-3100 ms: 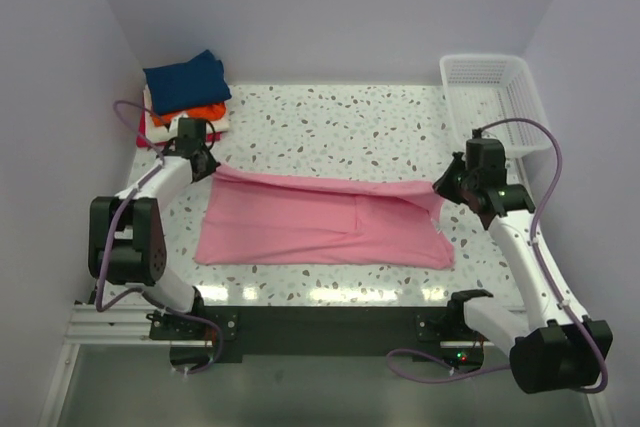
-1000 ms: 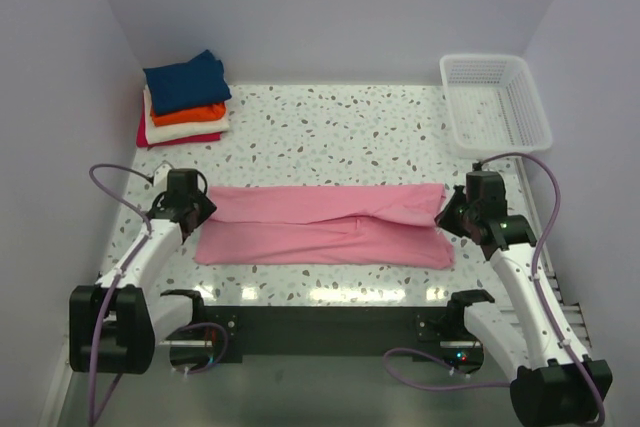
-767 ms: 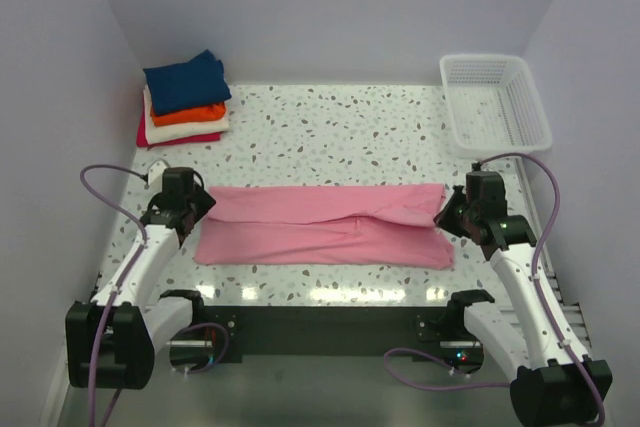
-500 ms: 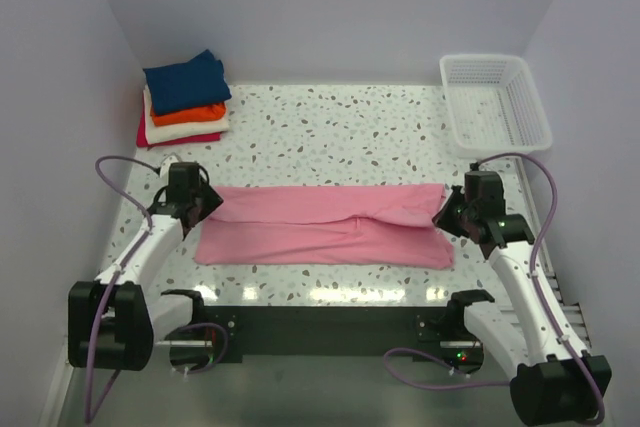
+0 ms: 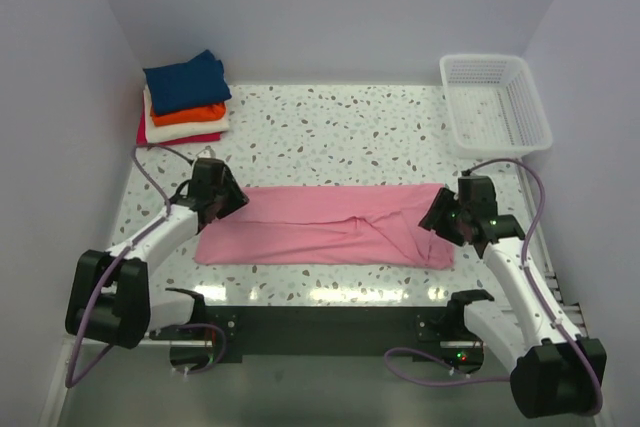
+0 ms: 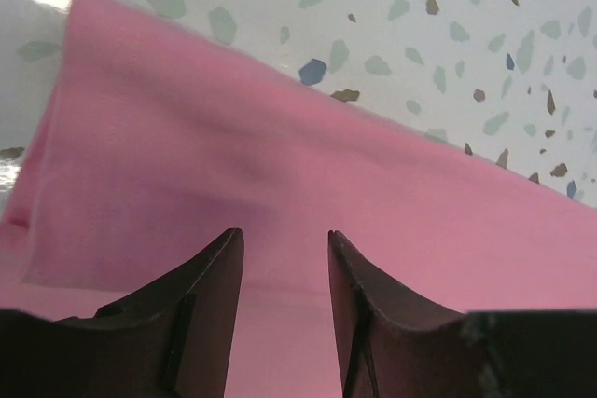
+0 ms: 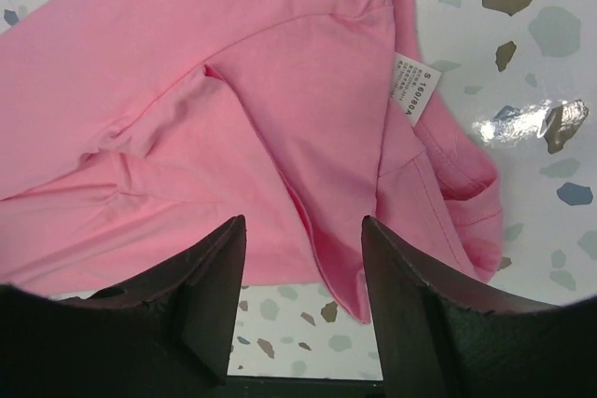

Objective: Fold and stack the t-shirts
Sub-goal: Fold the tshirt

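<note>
A light pink t-shirt (image 5: 320, 227) lies flat as a long folded band across the near half of the table. My left gripper (image 5: 234, 199) hovers over its left end, open, with only pink cloth (image 6: 280, 165) beneath the gap between its fingers (image 6: 284, 241). At the shirt's right end my right gripper (image 5: 437, 215) is open above the rumpled sleeve and the size label (image 7: 410, 90), its jaws wide apart (image 7: 303, 226) and empty. Folded t-shirts are stacked at the back left: navy blue (image 5: 185, 80) on top, then orange (image 5: 192, 113), cream-white (image 5: 180, 129) and red (image 5: 165, 139).
A white mesh basket (image 5: 497, 102) stands at the back right corner. The speckled tabletop (image 5: 340, 132) runs between the stack and the basket. Purple walls close in on the left, back and right.
My right gripper has opened and let go of the shirt's right end. My left arm has swung right, over the shirt's left end. The shirt now lies flat.
</note>
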You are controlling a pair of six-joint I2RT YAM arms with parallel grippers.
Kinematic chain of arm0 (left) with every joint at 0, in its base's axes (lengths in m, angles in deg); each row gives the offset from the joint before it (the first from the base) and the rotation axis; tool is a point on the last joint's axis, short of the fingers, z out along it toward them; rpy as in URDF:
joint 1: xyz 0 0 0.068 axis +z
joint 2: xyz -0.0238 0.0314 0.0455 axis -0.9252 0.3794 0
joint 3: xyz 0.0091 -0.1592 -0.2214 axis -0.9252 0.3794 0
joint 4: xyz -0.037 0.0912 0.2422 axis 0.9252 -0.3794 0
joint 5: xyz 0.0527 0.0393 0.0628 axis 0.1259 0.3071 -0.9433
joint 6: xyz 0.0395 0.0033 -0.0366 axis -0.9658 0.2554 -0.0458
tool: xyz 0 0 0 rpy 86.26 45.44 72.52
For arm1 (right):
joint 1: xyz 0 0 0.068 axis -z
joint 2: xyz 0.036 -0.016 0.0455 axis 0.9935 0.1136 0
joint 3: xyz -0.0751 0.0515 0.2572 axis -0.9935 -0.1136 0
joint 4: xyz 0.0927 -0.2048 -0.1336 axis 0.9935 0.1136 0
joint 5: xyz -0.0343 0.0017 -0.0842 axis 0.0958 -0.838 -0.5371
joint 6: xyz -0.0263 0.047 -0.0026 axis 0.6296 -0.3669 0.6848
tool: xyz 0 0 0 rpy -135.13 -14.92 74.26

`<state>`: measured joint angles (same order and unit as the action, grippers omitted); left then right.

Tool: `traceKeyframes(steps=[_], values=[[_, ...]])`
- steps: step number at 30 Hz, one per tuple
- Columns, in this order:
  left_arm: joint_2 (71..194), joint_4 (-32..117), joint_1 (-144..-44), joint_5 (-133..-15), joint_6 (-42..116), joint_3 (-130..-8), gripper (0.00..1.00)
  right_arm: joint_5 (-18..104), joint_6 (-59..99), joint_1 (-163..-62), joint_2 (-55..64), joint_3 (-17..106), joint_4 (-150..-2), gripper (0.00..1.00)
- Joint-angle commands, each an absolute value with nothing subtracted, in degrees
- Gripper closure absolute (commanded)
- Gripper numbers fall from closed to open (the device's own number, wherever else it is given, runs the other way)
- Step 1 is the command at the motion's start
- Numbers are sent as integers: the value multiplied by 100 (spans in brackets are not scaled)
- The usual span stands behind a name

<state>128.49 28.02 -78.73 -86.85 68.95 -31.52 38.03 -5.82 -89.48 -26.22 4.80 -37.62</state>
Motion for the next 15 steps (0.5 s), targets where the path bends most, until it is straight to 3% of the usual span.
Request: traceKeyframes(steps=[1,6,12,15], values=[[13018,3371,-8106,-8103,6634,-3472,54,3880,-607,-8954,-2691,669,-4045,43],[13397,3364,-8694,-7645,6423,-3814,54,4047,-440,-9076,-1920,933,-4528,43],[13432,3284,-9020,-7390,6238,-3929,53,3249,-405,-10130,-435,1389,-5117,46],[13415,3205,-9020,-7276,6124,-3999,53,3107,-388,-10193,-117,1443,-5267,48]])
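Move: The middle of the folded pink t-shirt lies about 23 cm to the left gripper's right, 4 cm nearer the base and 5 cm below it. From the right gripper, the t-shirt's middle is about 28 cm left, level front to back and 8 cm down; the wrinkle in the flap lies about 20 cm left, 1 cm ahead. The basket is some 32 cm ahead and 15 cm right of the right gripper. Bring both open grippers inward above the folded t-shirt. Sweep the left gripper about 10 cm right, keeping it nearly level and turning it some 20 degrees clockwise. After a slow start, take the right gripper left and forward, some 5 cm each way, while sinking about 3 cm towards the flap beside the wrinkle, with a slight counter-clockwise turn. ##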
